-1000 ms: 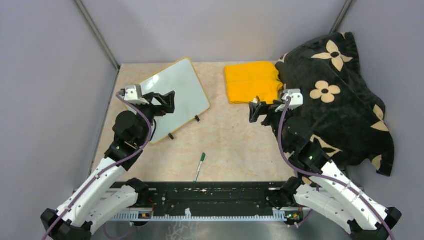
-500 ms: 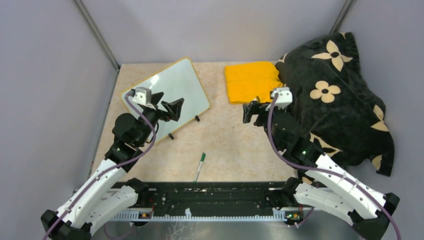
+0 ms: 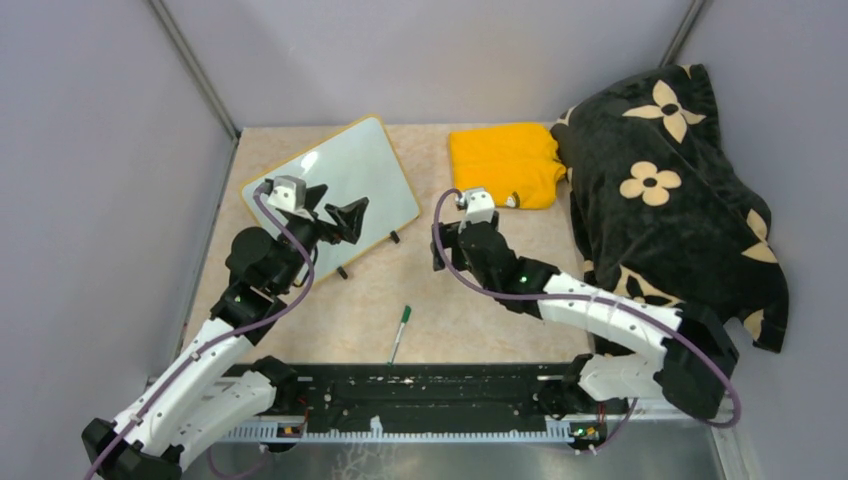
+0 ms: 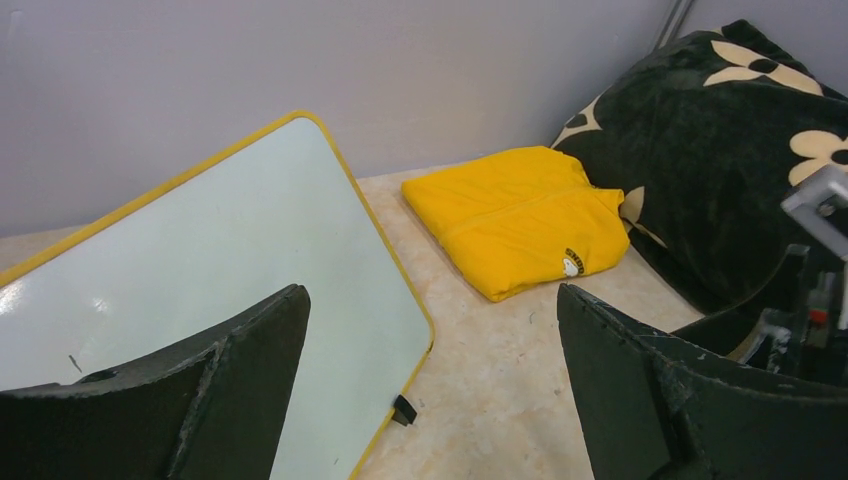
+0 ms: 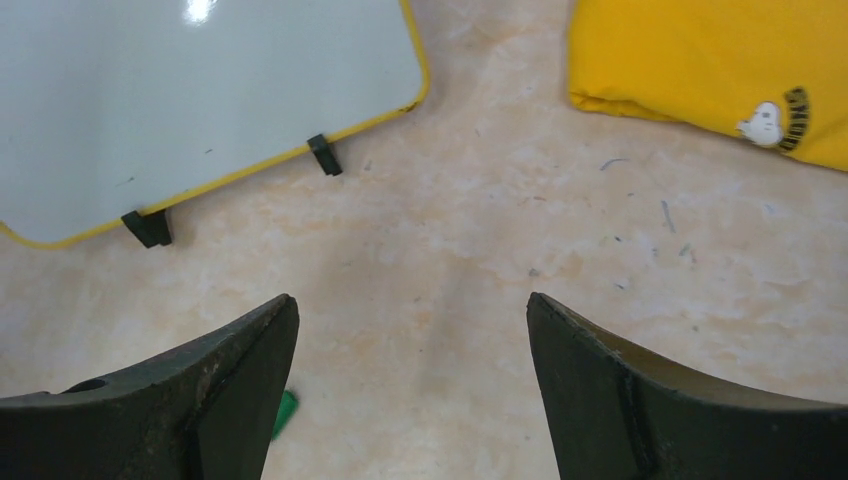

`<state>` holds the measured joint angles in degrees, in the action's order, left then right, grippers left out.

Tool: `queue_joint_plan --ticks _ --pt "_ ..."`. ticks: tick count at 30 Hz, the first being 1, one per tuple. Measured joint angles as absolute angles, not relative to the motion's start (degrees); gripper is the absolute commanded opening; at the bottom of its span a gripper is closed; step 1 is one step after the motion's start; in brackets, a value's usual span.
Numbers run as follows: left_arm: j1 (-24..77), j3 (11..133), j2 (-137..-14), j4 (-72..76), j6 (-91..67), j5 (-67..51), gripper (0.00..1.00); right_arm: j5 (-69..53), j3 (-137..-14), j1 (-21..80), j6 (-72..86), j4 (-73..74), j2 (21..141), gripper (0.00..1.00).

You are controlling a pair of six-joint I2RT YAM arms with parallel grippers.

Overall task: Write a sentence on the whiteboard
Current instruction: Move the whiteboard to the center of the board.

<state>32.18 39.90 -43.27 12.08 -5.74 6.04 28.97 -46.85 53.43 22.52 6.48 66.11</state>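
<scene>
The whiteboard [image 3: 345, 178] lies tilted at the back left of the table, white with a yellow rim and black clip feet [image 5: 322, 155]. Its face is blank [image 4: 200, 250]; no sentence shows on it. My left gripper [image 3: 338, 208] hovers open over the board's near right part, and nothing lies between its fingers [image 4: 240, 370]. My right gripper [image 3: 445, 255] hangs open above bare table at the middle, right of the board [image 5: 200, 90]. A green marker [image 3: 400, 333] lies near the front edge; its tip [image 5: 285, 413] peeks out beside my right gripper's left finger.
A folded yellow cloth [image 3: 503, 165] lies at the back centre. A black blanket with cream flowers [image 3: 680, 190] is heaped along the right side. Grey walls close in the left, back and right. The arms' black base rail [image 3: 420, 400] runs along the front.
My right arm has swung left, from the blanket's edge to the middle of the table. My left gripper shifted slightly right over the board, then stayed still.
</scene>
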Motion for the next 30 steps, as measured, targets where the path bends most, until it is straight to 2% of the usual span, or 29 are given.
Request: queue_joint_plan --ticks 12,21,30 --pt "32.75 39.59 -42.28 12.03 -5.43 10.33 0.99 12.14 -47.16 50.39 19.42 -13.52 90.65 0.75" --pt "33.15 39.59 -41.65 12.05 -5.5 10.74 0.99 5.91 -58.61 48.6 16.47 -16.56 105.71 0.67" --pt "33.36 39.59 -41.17 12.05 -5.54 10.83 0.99 5.87 -63.81 46.96 14.37 -16.62 112.49 0.58"
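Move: The whiteboard's right clip, a black foot on its lower edge, is about 12 cm ahead of the right hand, 14 to its left and 18 below. The whiteboard's middle lies some 10 cm beyond that clip and 16 farther left; the left clip is 14 cm left of it and 9 nearer, the green marker roughly 26 cm nearer. From the left hand, the right clip is some 11 cm ahead, 6 right and 32 below. The right hand sweeps down about 15 cm, left 13 and forward to the right clip, turning counter-clockwise, fingers narrowing. ##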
